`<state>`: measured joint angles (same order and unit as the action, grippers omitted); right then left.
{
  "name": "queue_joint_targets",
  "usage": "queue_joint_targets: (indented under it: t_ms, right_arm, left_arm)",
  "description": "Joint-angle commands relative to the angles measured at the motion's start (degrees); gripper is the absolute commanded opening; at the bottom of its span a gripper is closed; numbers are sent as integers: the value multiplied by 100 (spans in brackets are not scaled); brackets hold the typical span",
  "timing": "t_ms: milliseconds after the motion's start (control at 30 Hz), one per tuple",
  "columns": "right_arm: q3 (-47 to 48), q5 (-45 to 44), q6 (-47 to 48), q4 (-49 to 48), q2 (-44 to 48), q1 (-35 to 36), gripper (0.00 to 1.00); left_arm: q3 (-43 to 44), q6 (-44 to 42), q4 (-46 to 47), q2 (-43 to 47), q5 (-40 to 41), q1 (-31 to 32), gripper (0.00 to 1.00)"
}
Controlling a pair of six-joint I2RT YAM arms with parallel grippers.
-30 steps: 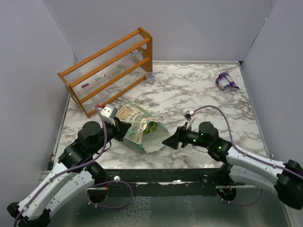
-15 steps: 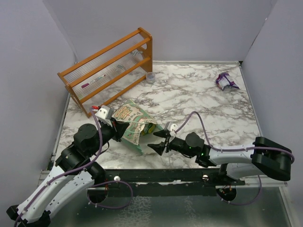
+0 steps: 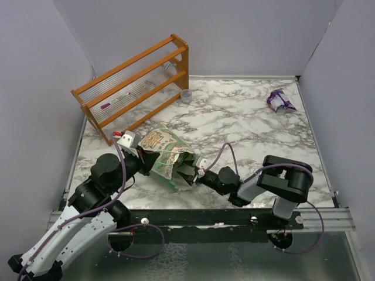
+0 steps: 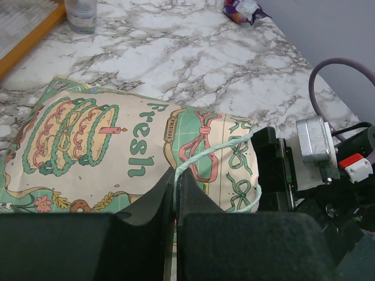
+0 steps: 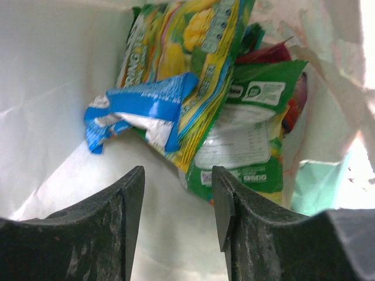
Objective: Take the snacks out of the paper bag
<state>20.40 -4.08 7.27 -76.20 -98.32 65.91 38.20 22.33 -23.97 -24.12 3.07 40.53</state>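
The green paper bag [image 3: 164,153] lies on its side on the marble table, its printed front up [image 4: 117,146]. My left gripper [image 3: 146,157] is shut on the bag's pale green string handle [image 4: 208,153] and holds the mouth up. My right gripper [image 3: 188,174] is open, its tips inside the bag's mouth. In the right wrist view my gripper [image 5: 177,202] is just short of several snacks: a blue packet [image 5: 137,111], a yellow-green packet [image 5: 193,64] and a green packet [image 5: 249,132], with a red one [image 5: 293,88] behind. One purple snack [image 3: 280,101] lies at the far right of the table.
An orange wooden rack [image 3: 133,85] stands at the back left, with a small clear bottle [image 3: 186,96] beside it. Grey walls close in the table on three sides.
My right arm has stretched left and low across the table, and its open gripper has gone into the bag's mouth. The left gripper lifted the handle slightly, then stayed still.
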Motion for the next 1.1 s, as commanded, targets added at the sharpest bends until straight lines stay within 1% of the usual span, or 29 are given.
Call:
queue_joint_targets:
  t_ms: [0,100,167,300,333,433,467,533,633,700,767,833,933,1067]
  right_arm:
    - [320,-382,-107,-1233,-512,20,48]
    - [427,-537,-61,-1573,-864,11,46]
    - [570,-474,-22,-1524,-995,18,44]
    - [875,-311,-135,-1418,-1324,12,34]
    - [923,-338,-167,-1421,-1377,18,30]
    - [1076,-467,-239,-1187,-1421,18,6]
    - [1120,-523,-261,-1085,-1419,16,2]
    - [1131,-679,-286,-1016,-1358,18,2]
    - [913,-773,-413,-879,-986,18,1]
    - [766,-749,-591,-499,-612,18,2]
    - [686,-584,-842,37,-239,16,1]
    - [584,-184,-1000,477,99,18,1]
    - [304,182,-1287,834,642,18,2]
    - [-27,297,-1610,1204,1296,18,2]
  left_arm:
    - [7,37,40,165,226,10,0]
    - [7,36,46,175,265,16,0]
    - [4,43,49,135,225,24,0]
    - [14,33,27,-20,246,20,0]
    - [20,27,25,-53,247,24,0]
    - [30,28,15,-129,232,25,0]
    - [32,32,10,-136,234,25,0]
    - [31,30,14,-133,233,20,0]
    - [31,28,11,-97,263,25,0]
    - [30,22,20,-72,280,25,0]
    - [27,24,25,-39,297,19,0]
    - [22,18,37,-3,324,24,0]
    - [26,26,32,67,367,21,0]
    - [5,56,25,211,504,25,0]
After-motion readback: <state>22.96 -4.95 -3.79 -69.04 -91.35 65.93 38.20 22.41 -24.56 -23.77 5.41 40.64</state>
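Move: Inside the bag's mouth, the right hand has the yellow-green snack ahead of its open fingers, about 4 cm forward, 6 cm left and roughly 1 cm above. The blue packet lies about 1 cm forward and 6 cm left, slightly lower; the green-white packet is some 6 cm forward, 4 cm left and 2 cm down. From the left hand, the yellow-green snack lies about 2 cm forward, 8 cm right and 15 cm below. Deeper into the bag, forward and left by about 5 cm and sinking slightly, the right hand reaches to the near corner of the yellow-green snack and shuts its half-open fingers, pinching the corner. It then draws up about 5 cm while backing out to the right, tilting a little. The left hand holds its place, still gripping the cord handle. ##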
